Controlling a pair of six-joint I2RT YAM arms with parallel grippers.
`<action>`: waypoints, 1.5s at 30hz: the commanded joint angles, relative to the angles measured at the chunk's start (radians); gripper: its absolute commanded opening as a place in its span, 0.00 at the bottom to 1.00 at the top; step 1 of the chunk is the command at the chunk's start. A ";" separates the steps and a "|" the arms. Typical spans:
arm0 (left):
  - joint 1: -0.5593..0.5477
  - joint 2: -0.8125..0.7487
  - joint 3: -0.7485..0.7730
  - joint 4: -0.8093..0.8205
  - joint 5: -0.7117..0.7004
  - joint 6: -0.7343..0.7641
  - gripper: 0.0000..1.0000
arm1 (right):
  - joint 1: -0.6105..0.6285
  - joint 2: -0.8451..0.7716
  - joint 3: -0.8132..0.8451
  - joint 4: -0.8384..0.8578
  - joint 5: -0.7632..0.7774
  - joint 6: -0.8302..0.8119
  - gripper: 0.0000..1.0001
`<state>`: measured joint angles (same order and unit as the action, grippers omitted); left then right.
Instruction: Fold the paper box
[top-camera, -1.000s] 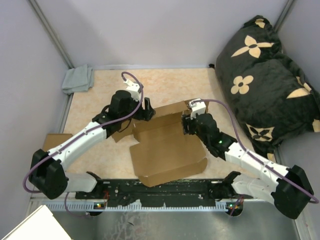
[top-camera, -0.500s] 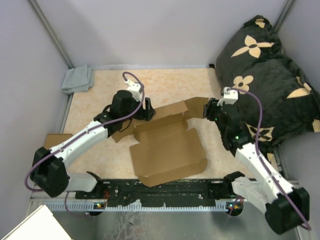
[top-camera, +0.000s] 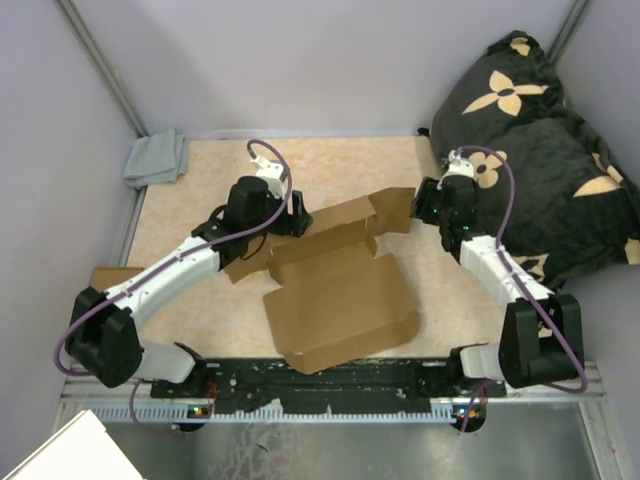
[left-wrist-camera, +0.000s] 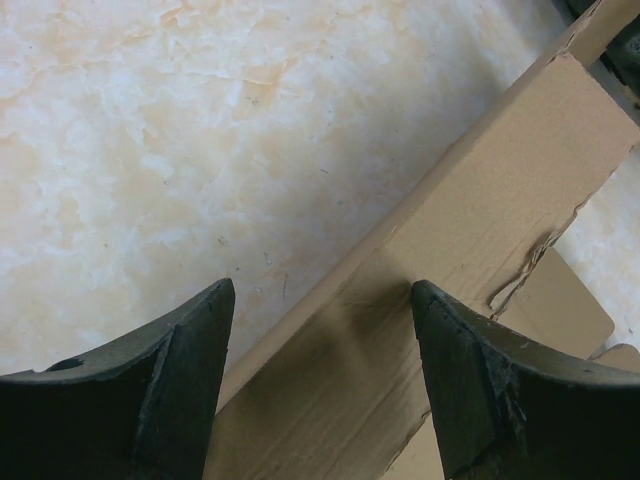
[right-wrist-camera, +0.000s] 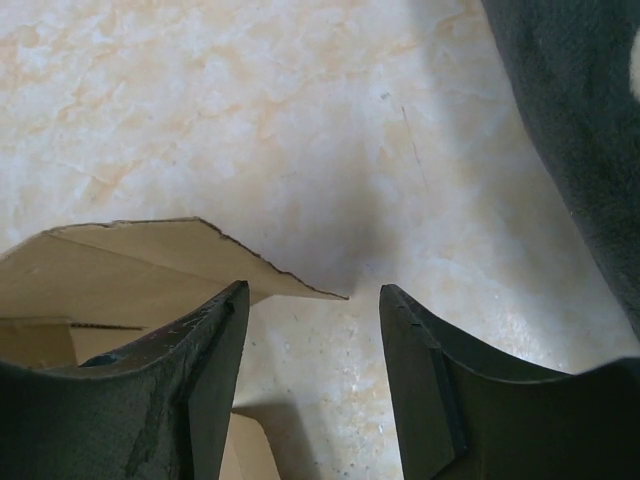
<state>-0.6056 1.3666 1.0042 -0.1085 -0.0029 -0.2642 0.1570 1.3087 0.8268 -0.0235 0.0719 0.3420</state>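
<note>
The paper box (top-camera: 340, 290) lies open in the middle of the table, plain brown, with its back panel raised and a flap sticking out to the right. My left gripper (top-camera: 298, 216) is at the back panel's left end. In the left wrist view it (left-wrist-camera: 322, 290) stands open, and the panel (left-wrist-camera: 480, 200) runs diagonally under and between the fingers. My right gripper (top-camera: 422, 208) hangs at the tip of the right flap. In its own view the right gripper (right-wrist-camera: 312, 290) is open, and the flap's torn corner (right-wrist-camera: 130, 265) reaches just past the left finger without being pinched.
A black pillow with tan flowers (top-camera: 540, 150) fills the right side, close behind the right arm, and its edge (right-wrist-camera: 590, 130) shows in the right wrist view. A grey cloth (top-camera: 157, 158) lies at the back left. A smaller cardboard piece (top-camera: 110, 278) sits at the left edge.
My right arm has moved from the box's right end a little right and back, to the flap's tip, by the pillow. The right flap now sticks out to the right. The left arm has barely moved.
</note>
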 joint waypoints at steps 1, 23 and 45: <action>-0.006 0.026 0.024 -0.028 -0.026 0.010 0.77 | -0.019 0.003 0.088 0.067 -0.040 -0.010 0.56; -0.006 0.054 0.044 -0.017 -0.031 0.015 0.76 | -0.097 0.331 0.267 0.121 -0.319 -0.118 0.52; -0.005 0.054 0.041 -0.013 -0.018 0.010 0.76 | -0.096 0.194 0.105 0.196 -0.673 -0.148 0.53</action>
<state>-0.6052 1.4086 1.0374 -0.0975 -0.0280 -0.2642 0.0605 1.5299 0.9237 0.0910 -0.5224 0.1921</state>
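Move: The right end flap of the standing far wall sticks out from my right hand's position about 7 cm left, level fore-and-aft and some 5 cm below. The wall's middle is roughly 24 cm left of that hand and 4 cm back, about 6 cm lower; the base panel lies some 20 cm left, 26 cm back and 12 cm down. From my left hand, the flap is about 25 cm right, 2 cm ahead and a little lower; the wall's middle is 6 cm right, 1 cm back and 4 cm down. I arc my right hand forward about 7 cm, rising slightly and then dipping below its starting height, to get round the outside of the end flap. Then I sweep left and back, turning counter-clockwise some 30 degrees and bringing my half-open fingers in against the flap's outer side. My left hand stays at the far wall, fingers still wide, easing barely 1 cm forward. ##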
